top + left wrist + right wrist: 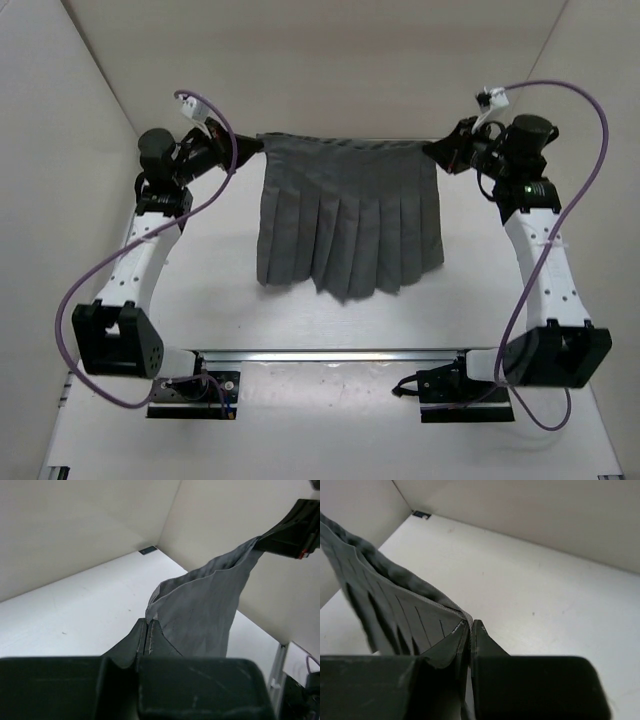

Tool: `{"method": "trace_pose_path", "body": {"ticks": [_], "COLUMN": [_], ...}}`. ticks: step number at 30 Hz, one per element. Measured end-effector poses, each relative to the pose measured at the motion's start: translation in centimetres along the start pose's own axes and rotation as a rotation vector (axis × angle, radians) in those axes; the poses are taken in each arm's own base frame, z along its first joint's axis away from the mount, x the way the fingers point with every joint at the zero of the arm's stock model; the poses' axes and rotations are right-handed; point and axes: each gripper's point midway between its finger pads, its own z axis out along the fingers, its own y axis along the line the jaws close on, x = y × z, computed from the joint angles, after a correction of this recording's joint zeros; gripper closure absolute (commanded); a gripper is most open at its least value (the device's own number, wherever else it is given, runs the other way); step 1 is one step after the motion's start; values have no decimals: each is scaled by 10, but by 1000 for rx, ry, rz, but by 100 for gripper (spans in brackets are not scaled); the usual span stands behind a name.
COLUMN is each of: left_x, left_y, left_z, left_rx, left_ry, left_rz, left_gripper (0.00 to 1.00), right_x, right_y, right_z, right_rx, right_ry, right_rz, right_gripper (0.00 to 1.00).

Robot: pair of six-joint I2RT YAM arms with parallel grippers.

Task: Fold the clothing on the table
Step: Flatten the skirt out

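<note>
The clothing [348, 215], a dark grey pleated skirt, hangs stretched by its waistband between my two grippers above the far half of the white table [320, 330]. Its hem trails down toward the table's middle. My left gripper [258, 145] is shut on the waistband's left corner, and the left wrist view has the clothing [210, 615] pinched at my left gripper [148, 622]. On the right corner my right gripper [432, 150] is shut as well. In the right wrist view the clothing [385, 610] folds over the tips of my right gripper [470, 625].
Pale walls [320, 60] close in the table at the back and both sides. A silver rail [330, 354] runs across the near side between the arm bases. Purple cables [590, 170] loop beside each arm. A small dark bracket [148, 550] sits in the far corner.
</note>
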Motion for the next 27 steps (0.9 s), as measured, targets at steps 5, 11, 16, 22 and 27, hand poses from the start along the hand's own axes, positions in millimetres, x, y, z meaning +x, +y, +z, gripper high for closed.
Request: {"method": "trace_pose_path", "body": {"ticks": [5, 11, 16, 22, 27], "left_x": [-30, -46, 35, 168, 186], "left_y": [14, -14, -21, -28, -58], "left_z": [19, 5, -18, -55, -89], "left_rx": [-6, 9, -51, -166, -183], "left_ry": [-12, -72, -5, 177, 183], "left_rz": [46, 125, 52, -135, -202], "left_gripper": [100, 100, 100, 100, 100], "right_x": [-62, -94, 18, 196, 233], "right_y": [-3, 17, 12, 40, 74], "right_z": [17, 3, -3, -22, -67], "right_rx": [-45, -65, -34, 1, -3], "right_ry": [-72, -165, -42, 285, 341], "right_rz": [-81, -194, -82, 101, 125], "right_gripper": [100, 100, 100, 100, 100]}}
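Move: Both hands already hold the skirt aloft by its waistband corners, some 38 cm apart and level. From the left hand the skirt's middle is about 19 cm right, 6 back and 14 below; its hem is 19 right, 13 back and 28 below. The open table to spread it on centres 19 cm right, straight beneath at about 36 below. From the right hand, the skirt's middle, hem and that table spot lie equally far back and below, 19 cm to its left. Keeping their pinch on the two waistband corners, both hands first flick up and a little forward together, the left about 5 cm up and the right nearly 10, with the fingertips tilting up. Then they snap down and back towards the robot's side of the table, ending some 15 cm nearer the bases and 17 to 20 lower than they began, fingers tipped about 20 degrees further down, while the right hand also drifts some 4 cm left towards the other. ##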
